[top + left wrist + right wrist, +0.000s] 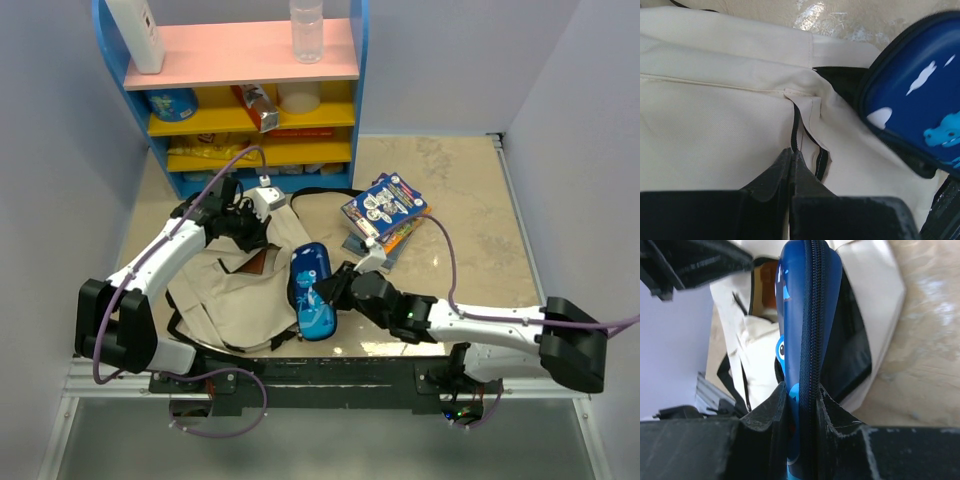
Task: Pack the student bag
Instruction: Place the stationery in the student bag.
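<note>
The student bag (225, 290) lies flat on the table's left side, beige with black zipper lines. My left gripper (245, 228) is at its far edge, shut on the bag's black zipper strip (795, 125); its tips (792, 153) pinch the cream fabric (715, 110). A blue pencil case (310, 278) with a cartoon print is held up off the table at the bag's right side, by the dark lining (852, 350). My right gripper (328, 293) is shut on the middle of the pencil case (807, 315), one finger on each flat side (802, 397).
A stack of colourful books (385, 208) lies on the marble tabletop to the right of the bag. A blue, yellow and pink shelf (240, 90) stands at the back with a clear bottle (307, 30) and a white container (138, 35) on top.
</note>
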You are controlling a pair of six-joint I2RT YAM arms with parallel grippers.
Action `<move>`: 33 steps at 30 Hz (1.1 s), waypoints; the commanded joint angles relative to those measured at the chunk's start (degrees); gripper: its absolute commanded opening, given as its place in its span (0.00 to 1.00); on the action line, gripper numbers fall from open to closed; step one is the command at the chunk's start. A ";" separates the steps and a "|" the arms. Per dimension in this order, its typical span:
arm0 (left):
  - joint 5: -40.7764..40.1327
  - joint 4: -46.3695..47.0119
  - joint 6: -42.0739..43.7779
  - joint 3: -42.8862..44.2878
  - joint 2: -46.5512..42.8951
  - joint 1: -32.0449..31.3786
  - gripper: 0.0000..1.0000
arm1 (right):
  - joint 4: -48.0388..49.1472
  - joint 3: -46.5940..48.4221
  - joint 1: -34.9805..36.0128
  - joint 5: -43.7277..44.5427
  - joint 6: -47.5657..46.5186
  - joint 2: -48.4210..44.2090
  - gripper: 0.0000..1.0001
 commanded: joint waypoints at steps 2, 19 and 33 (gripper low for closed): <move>1.24 2.75 -2.00 3.05 -0.55 -0.34 0.00 | 9.38 7.07 0.36 -9.33 -5.71 6.57 0.00; 1.50 1.88 -0.51 1.56 -3.10 -0.34 0.00 | 11.85 19.38 -4.99 -27.26 -2.66 27.58 0.00; 1.59 1.17 0.81 0.50 -4.24 -0.34 0.00 | 15.89 12.35 -8.43 -29.02 0.96 29.35 0.00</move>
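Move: The right hand already grips the blue pencil case; the bag's held-open mouth lies about 14 cm to its left, 8 cm ahead and 8 cm below. The brown wallet peeks out there, some 15 cm left of the hand, 7 cm ahead and 9 cm below. The book stack is roughly 19 cm ahead, 14 cm right and 8 cm below. From the left hand, pinching the bag's rim, the mouth is about 2 cm back, 2 cm left and 3 cm below. Leftward first, about 10 cm, the right hand carries the pencil case over the bag, turning some 20 degrees counter-clockwise; it begins to sink late in that sweep. It then pushes forward around 3 cm, ending about 5 cm lower, fingers tipping slightly downward and still shut on the case. The left fingers keep pinching the rim and raise it about a centimetre. ##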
